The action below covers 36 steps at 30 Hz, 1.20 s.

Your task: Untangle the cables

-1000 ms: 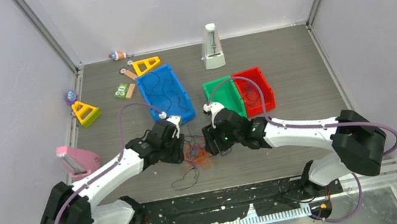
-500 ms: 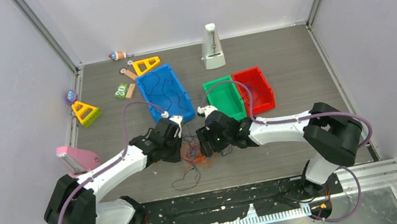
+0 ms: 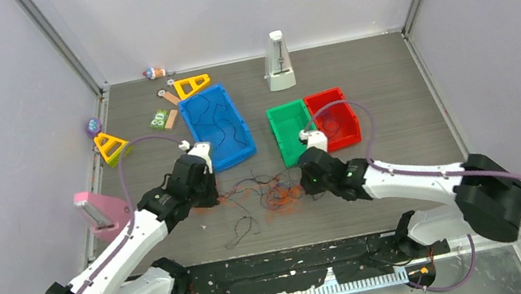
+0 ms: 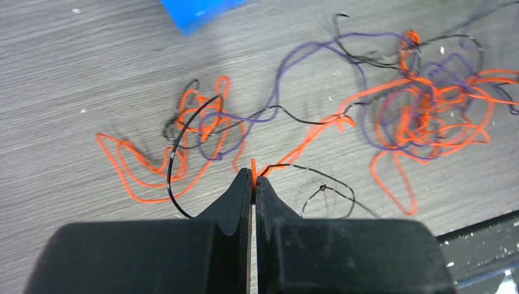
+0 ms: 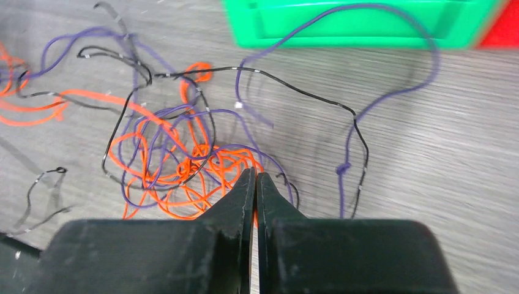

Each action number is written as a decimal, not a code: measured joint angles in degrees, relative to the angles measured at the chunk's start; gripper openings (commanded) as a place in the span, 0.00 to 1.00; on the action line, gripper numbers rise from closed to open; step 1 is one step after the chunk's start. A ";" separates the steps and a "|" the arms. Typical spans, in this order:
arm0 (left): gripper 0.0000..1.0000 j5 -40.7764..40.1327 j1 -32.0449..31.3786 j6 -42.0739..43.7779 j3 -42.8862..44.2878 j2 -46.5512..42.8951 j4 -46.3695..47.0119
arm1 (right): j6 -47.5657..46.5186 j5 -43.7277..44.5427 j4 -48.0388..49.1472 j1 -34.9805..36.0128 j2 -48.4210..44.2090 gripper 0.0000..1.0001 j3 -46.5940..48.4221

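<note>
The cables (image 3: 261,194) lie as a stretched tangle of thin orange, purple and black strands on the grey table between my two grippers. My left gripper (image 3: 210,198) is at the tangle's left end. In the left wrist view it (image 4: 253,179) is shut on an orange cable (image 4: 253,164), and the main knot (image 4: 428,110) lies off to the right. My right gripper (image 3: 302,188) is at the right end. In the right wrist view it (image 5: 255,177) is shut over the orange knot (image 5: 196,165), with an orange strand between the jaws. A purple cable (image 5: 392,92) loops toward the green bin.
A blue bin (image 3: 216,126) with black wires inside stands behind the tangle, with a green bin (image 3: 289,132) and a red bin (image 3: 335,118) to its right. Yellow triangles (image 3: 112,147), small toys, a white metronome (image 3: 278,63) and a pink object (image 3: 100,210) sit farther back and left.
Both grippers closed and pulled apart, the left going left and the right going right. The tangle is drawn out wider between them.
</note>
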 measured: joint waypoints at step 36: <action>0.75 11.45 1.09 3.72 1.88 -2.80 2.36 | -4.02 4.17 -14.38 -3.61 -24.98 0.05 2.78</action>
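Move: The orange tangle, with a strand held in the right fingers, lies about 7 cm to the right hand's left, level fore and aft and some 2 cm below. The green box's middle is 14 cm straight ahead of that hand, the red box's 15 cm ahead and 10 cm right. From the left hand the tangle is about 15 cm right and 6 cm below; a small orange-black clump lies beneath it, 2 cm left and 7 cm down, and the black loop 7 cm back, 5 cm right. The orange strands between tangle and small clump are drawn apart: the right hand, shut on its strand, sweeps some 16 cm right while rising 6 cm and turning clockwise, then swings back left about 10 cm, still climbing and holding. The left hand pulls about 5 cm left and slightly up, swings back right, and opens, letting go of its strands. ##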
